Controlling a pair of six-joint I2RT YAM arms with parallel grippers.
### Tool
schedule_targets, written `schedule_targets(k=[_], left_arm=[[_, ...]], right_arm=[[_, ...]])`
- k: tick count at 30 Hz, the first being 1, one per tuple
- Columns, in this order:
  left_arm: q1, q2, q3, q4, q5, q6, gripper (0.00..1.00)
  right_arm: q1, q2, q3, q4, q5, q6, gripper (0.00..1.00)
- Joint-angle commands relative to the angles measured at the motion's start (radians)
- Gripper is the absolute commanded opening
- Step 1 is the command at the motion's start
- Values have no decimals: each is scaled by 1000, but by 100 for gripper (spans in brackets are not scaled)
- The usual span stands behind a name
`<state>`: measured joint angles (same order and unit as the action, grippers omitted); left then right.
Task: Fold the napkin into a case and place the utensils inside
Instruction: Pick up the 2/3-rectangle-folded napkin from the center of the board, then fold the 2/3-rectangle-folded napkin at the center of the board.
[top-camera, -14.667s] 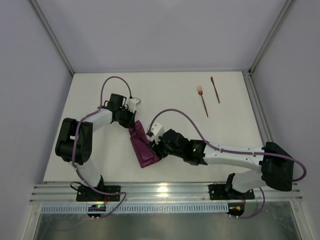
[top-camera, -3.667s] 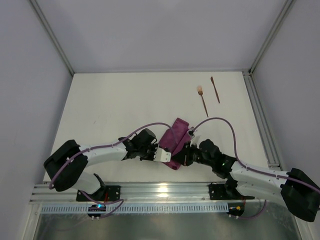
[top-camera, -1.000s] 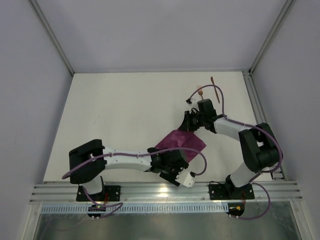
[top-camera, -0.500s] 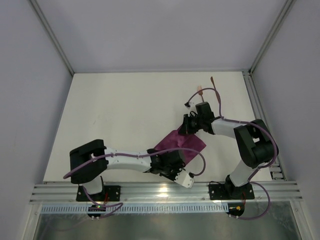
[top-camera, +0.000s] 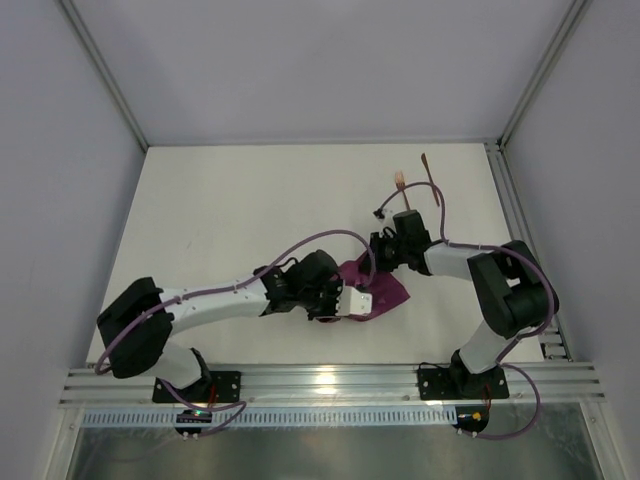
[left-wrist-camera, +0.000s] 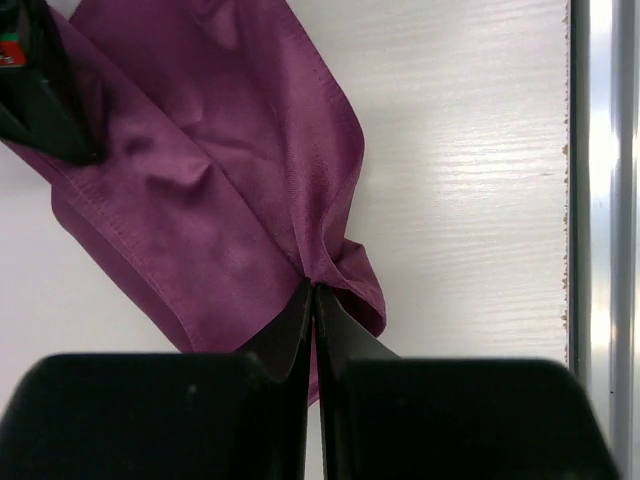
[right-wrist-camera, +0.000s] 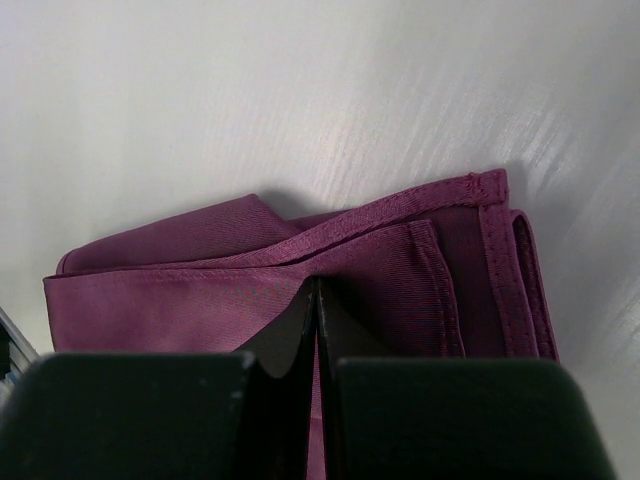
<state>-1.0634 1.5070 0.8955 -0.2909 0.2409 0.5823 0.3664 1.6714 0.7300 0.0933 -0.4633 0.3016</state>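
Note:
The magenta napkin (top-camera: 390, 292) lies bunched in folds at the table's middle front. My left gripper (top-camera: 366, 302) is shut on a fold of the napkin (left-wrist-camera: 200, 190) at its near edge, jaws pressed together at the tips (left-wrist-camera: 313, 292). At the cloth's far side, my right gripper (top-camera: 380, 258) is shut on a layer of the napkin (right-wrist-camera: 200, 280), and hemmed edges show to the right of its tips (right-wrist-camera: 316, 285). The copper fork (top-camera: 400, 182) and knife (top-camera: 427, 163) lie at the back right, partly covered by the right arm's cable.
The table's front edge and metal rail (left-wrist-camera: 600, 200) run close to the right of the left gripper. The right arm's purple cable (top-camera: 436, 195) loops over the utensils. The right gripper's black finger (left-wrist-camera: 45, 110) shows at the napkin's far corner.
The left arm has swung in from the front edge and its gripper has shut on the napkin. The cloth has drawn together into a smaller bunch. The right gripper has also shut on it.

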Motion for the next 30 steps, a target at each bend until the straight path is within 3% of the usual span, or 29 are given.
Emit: schedule_targets(k=[1, 8, 20, 30], left_arm=[[64, -63, -20, 41, 139, -67, 0], [267, -114, -24, 96, 294, -188, 0], [551, -27, -24, 183, 426, -318, 0], [638, 107, 75, 127, 305, -406, 0]], right_arm=[[6, -13, -49, -76, 74, -4, 4], [16, -45, -63, -142, 110, -18, 4], [149, -45, -64, -184, 111, 14, 4], [264, -79, -90, -139, 55, 28, 4]])
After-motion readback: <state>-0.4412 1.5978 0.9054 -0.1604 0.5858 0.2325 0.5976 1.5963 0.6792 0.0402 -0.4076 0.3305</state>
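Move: The napkin's near-left corner is already pinched in the left hand, which holds it a few centimetres over the board; the napkin's middle lies about 6 cm ahead, 9 cm right and 5 cm below. The bare board it is carried to is some 14 cm ahead, 9 cm left and 6 cm below. From the right hand, already down on the far edge, the napkin's middle is about 7 cm back, 3 cm left and 1 cm lower; the fork is 16 cm ahead, 6 cm right. The napkin's held corner is swung forward and left by the left hand, roughly 16 cm in all, arching up about 4 cm over the board and sinking back to its starting height, the wrist turning some 35 degrees counter-clockwise with its fingers shut. The right hand's nearly shut fingertips stay low on the napkin and, after a slow start, drag back and left. ##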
